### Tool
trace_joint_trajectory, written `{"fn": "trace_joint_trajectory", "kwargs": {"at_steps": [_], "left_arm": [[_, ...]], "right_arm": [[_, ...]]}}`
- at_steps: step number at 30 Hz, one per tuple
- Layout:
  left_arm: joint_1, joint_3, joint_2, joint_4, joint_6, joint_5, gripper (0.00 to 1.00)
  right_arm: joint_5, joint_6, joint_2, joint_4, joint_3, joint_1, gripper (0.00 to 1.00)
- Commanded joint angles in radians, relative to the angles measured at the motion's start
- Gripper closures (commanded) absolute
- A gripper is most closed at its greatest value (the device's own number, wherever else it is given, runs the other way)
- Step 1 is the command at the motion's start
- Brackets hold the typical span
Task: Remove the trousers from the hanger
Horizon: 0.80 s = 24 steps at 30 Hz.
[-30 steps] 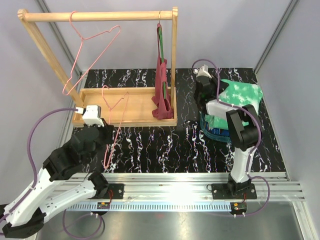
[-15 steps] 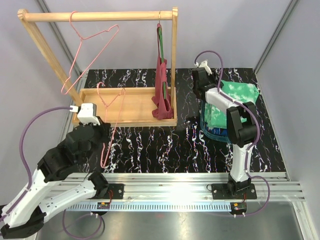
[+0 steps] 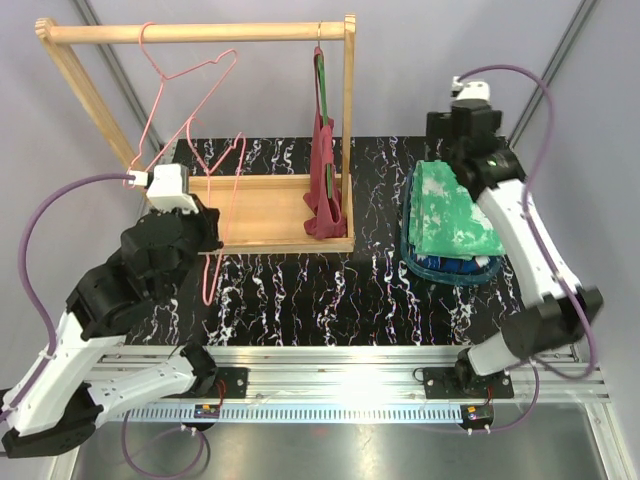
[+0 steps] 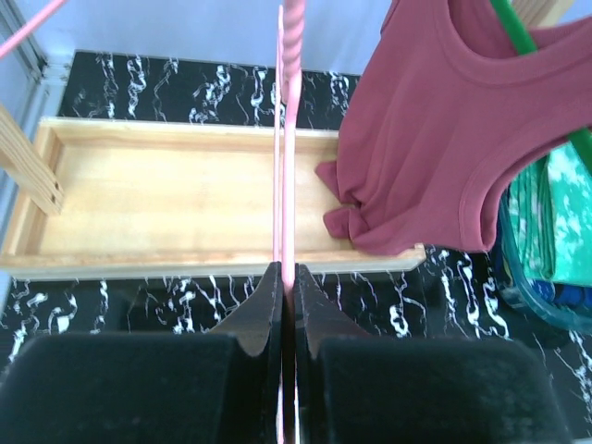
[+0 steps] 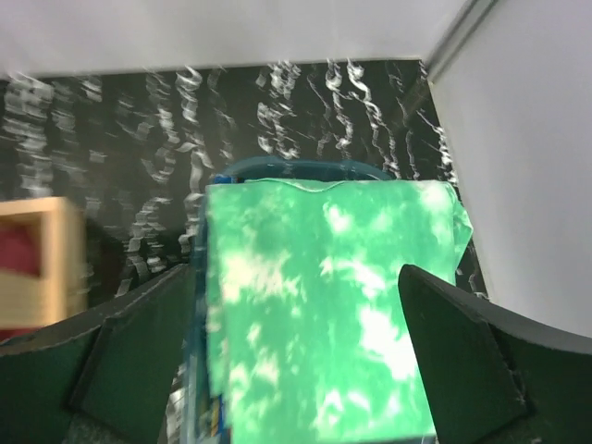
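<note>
The bright green trousers (image 3: 452, 210), mottled white, lie folded flat on top of a blue basket (image 3: 440, 270) at the right. A strip of blue cloth (image 5: 209, 416) shows under them. My right gripper (image 3: 458, 140) hangs open above their far end, and in the right wrist view its fingers (image 5: 298, 277) stand wide on either side of the green trousers (image 5: 324, 314) without touching them. My left gripper (image 3: 207, 238) is shut on a bare pink wire hanger (image 3: 225, 180). In the left wrist view the jaws (image 4: 287, 277) pinch the pink hanger (image 4: 289, 139) upright.
A wooden rack (image 3: 200, 32) over a wooden tray (image 3: 270, 215) carries a second pink hanger (image 3: 190, 75) and a green hanger (image 3: 320, 75) holding a maroon top (image 3: 325, 180). The maroon top (image 4: 425, 157) hangs close to the right of the held hanger. Grey walls close in on both sides.
My right gripper opened, let go of the green trousers and rose back to the far right. The trousers settled flat on the basket. My left arm lifted the pink hanger up and away.
</note>
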Motion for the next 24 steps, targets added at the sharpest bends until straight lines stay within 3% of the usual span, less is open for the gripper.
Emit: {"fn": "trace_joint_trajectory", "kwargs": {"at_steps": [1,6,11,17,24], "left_arm": [[-0.004,0.061,0.064,0.11,0.096,-0.055,1.0],[-0.002,0.101,0.142,0.26,0.28,-0.078,1.0],[0.011,0.215,0.251,0.346,0.424,-0.045,1.0],[0.264,0.44,0.421,0.294,0.406,0.211,1.0],[0.445,0.66,0.616,0.21,0.336,0.417,1.0]], "right_arm": [[-0.216,0.105,-0.18,-0.127,-0.02,-0.01,0.01],[-0.527,0.137,-0.488,-0.087,-0.195,-0.01,0.01],[-0.65,0.188,-0.669,-0.046,-0.319,-0.011,0.0],[-0.778,0.237,-0.815,-0.021,-0.408,-0.011,0.01],[-0.827,0.249,-0.864,-0.034,-0.422,-0.011,0.0]]}}
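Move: The rail spot where the pink hanger in the left fingers is to hang is roughly 26 cm straight ahead of that hand and 20 cm above it. Another empty hanger hangs some 10 cm left, 23 cm ahead and 8 cm up, the maroon trousers about 22 cm right, 27 cm ahead and 5 cm lower. From the right hand those trousers lie about 28 cm left, 2 cm ahead, nearly level; the basket is 26 cm below, some 2 cm back and 3 cm right. The empty pink hanger, still pinched in the shut left fingers, is carried about 15 cm forward and 12 cm up towards the rack's rail, bowing briefly to the right, with the fingertips tilting up about ten degrees. The wide-open right hand draws back some 23 cm from over the basket, also rising and drifting left about 7 cm each, and swings counter-clockwise and rolls its left side up. ##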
